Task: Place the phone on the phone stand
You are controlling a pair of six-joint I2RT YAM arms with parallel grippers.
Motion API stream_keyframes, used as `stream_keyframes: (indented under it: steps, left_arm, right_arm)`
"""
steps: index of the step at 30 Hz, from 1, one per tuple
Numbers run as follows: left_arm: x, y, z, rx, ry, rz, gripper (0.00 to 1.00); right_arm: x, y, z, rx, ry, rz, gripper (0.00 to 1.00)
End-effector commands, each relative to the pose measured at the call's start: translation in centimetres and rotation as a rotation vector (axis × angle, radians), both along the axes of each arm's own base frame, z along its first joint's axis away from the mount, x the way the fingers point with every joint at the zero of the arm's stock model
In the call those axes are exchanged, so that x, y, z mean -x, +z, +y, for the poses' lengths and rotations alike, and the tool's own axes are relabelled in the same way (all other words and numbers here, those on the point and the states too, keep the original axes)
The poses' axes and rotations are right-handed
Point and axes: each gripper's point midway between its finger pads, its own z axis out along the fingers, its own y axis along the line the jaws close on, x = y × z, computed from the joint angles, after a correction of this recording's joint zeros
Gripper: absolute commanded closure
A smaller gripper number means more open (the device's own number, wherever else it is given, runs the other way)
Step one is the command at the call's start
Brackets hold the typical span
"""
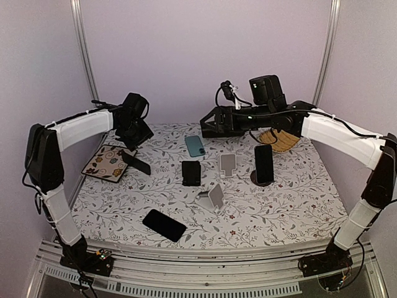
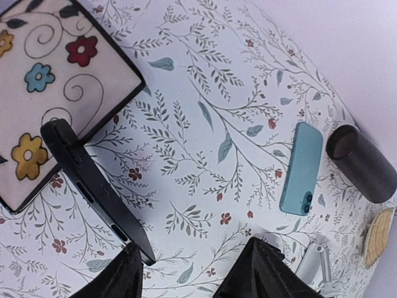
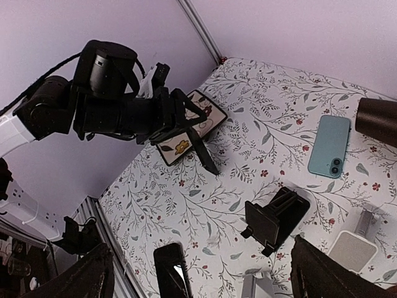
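A black phone [image 2: 93,186] lies tilted, its upper end resting on a square floral-patterned board [image 2: 43,81] at the table's left. My left gripper [image 2: 192,282] hovers over the black phone's lower end, which sits just beside the left finger [image 2: 118,279]. The jaws stand apart with only tablecloth between them. From above, the left gripper [image 1: 138,138] hangs just behind that black phone [image 1: 136,162]. A black phone stand [image 1: 191,172], a white one [image 1: 227,164] and a grey one [image 1: 213,197] stand mid-table. My right gripper [image 1: 208,126] is raised at the back, wide open and holding nothing.
A teal phone [image 1: 194,145] lies at the back centre. Another black phone [image 1: 164,225] lies near the front edge. A third black phone [image 1: 263,164] stands upright at right. A wicker coaster [image 1: 278,139] and a dark brown cylinder [image 2: 360,164] sit at the back right.
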Motion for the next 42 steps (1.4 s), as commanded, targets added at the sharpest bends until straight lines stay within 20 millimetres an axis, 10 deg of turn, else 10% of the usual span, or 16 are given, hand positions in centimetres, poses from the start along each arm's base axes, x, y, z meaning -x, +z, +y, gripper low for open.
stream_keyframes:
  steps: [1, 22, 42]
  left_arm:
    - [0.7, 1.1, -0.2, -0.003, -0.055, -0.031, 0.38]
    - [5.3, -9.3, 6.3, 0.090, 0.192, 0.235, 0.04]
    - [4.5, -14.7, 7.8, -0.026, 0.537, 0.434, 0.03]
  right_arm:
    - [0.3, -0.3, 1.4, -0.036, 0.074, 0.001, 0.01]
    - [0.5, -2.9, 0.6, 0.027, 0.057, 0.034, 0.01]
    - [1.9, -4.0, -0.5, 0.048, 0.074, 0.028, 0.01]
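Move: The black phone is tilted on edge below the left gripper, its middle about 4 cm back, 4 cm left and 10 cm down. On the table some 15 cm below that hand, the floral tile lies about 18 cm left and level fore and aft. The black stand is some 22 cm right and 5 cm back, the teal phone 24 cm right and 11 cm ahead. From the right gripper the black phone is about 36 cm left, 5 cm ahead and 26 cm down. Bring the left gripper down about 14 cm and some 6 cm left to the black phone at the tile's corner, swinging back about 6 cm, then forward again by half of that. Open the fingers wide so they straddle the phone's width, tip them down about 20 degrees and turn them counter-clockwise. Lower the open right gripper some 6 cm. ##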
